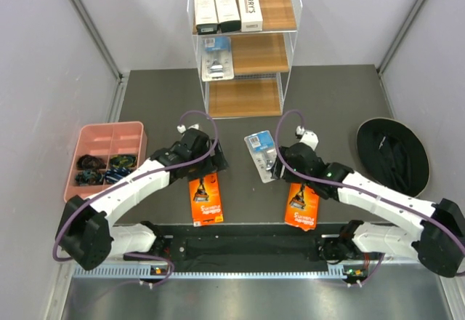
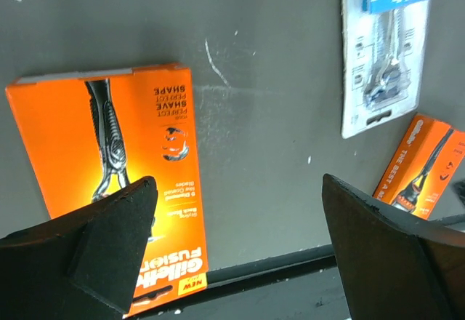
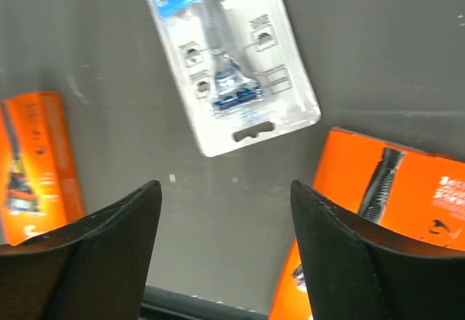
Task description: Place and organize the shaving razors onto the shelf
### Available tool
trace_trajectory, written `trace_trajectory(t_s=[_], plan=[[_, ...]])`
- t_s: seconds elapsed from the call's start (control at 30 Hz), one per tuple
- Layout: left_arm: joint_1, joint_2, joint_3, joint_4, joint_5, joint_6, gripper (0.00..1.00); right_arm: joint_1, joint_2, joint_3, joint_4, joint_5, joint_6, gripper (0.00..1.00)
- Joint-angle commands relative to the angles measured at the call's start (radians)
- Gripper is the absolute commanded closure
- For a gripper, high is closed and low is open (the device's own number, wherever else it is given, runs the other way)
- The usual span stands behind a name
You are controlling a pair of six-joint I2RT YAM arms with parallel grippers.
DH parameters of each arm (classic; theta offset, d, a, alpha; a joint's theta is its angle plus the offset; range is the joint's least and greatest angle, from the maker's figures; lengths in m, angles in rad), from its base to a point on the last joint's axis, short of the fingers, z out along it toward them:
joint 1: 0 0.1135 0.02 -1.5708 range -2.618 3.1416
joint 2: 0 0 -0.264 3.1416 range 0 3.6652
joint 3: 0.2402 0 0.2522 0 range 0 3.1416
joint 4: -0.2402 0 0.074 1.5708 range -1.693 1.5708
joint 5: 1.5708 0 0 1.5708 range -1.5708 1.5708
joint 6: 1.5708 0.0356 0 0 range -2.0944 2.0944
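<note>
The shelf (image 1: 283, 22) stands at the far middle. Three white boxes (image 1: 227, 7) lie on its top tier and a blue blister pack (image 1: 216, 57) on the middle tier. On the table lie another blue blister pack (image 1: 259, 151) (image 2: 383, 51) (image 3: 229, 58) and two orange cards, one on the left (image 1: 205, 199) (image 2: 109, 167) (image 3: 36, 160) and one on the right (image 1: 302, 206) (image 2: 425, 167) (image 3: 385, 204). My left gripper (image 1: 211, 164) (image 2: 240, 222) hovers open beside the left card's far end. My right gripper (image 1: 275, 164) (image 3: 225, 222) hangs open at the right edge of the blister pack, holding nothing.
A pink compartment tray (image 1: 98, 140) with dark small items sits at the left. A black round hat-like thing (image 1: 378, 142) lies at the right. The table's near edge has a black rail (image 1: 247, 246) between the arm bases.
</note>
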Motion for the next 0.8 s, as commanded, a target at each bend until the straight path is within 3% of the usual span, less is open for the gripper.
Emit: trace_trajectory(t_s=[0.0, 0.2, 0.77], plan=[[-0.003, -0.012, 0.049, 0.040, -0.036, -0.001, 0.01, -0.044, 0.069, 0.060, 0.008, 0.000, -0.069, 0.31], [-0.003, -0.035, 0.042, 0.020, -0.062, 0.017, 0.01, -0.102, 0.197, 0.120, 0.082, -0.063, -0.122, 0.41], [-0.001, -0.027, 0.054, -0.005, -0.076, 0.039, 0.01, -0.173, 0.578, 0.376, 0.149, -0.163, -0.247, 0.51]])
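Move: The blue-topped razor pack lies with its middle some 10 cm ahead of the right hand, about 3 cm to its left and roughly 10 cm below. On the table too, the right orange box sits about 7 cm back and 11 cm to the right of that hand, and the left orange box around 6 cm back and 23 cm to its left. From the left hand, the razor pack is some 7 cm ahead, 17 cm to the right and 10 cm lower. With no contact yet to be seen, the right hand heads for the blue-topped razor pack, first dipping a couple of centimetres, then sweeping forward about 8 cm and a little left over the pack's near half while sinking further, nearly 5 cm in all. The fingers draw in from nearly three-quarters open to about half, and the wrist turns only slightly. ##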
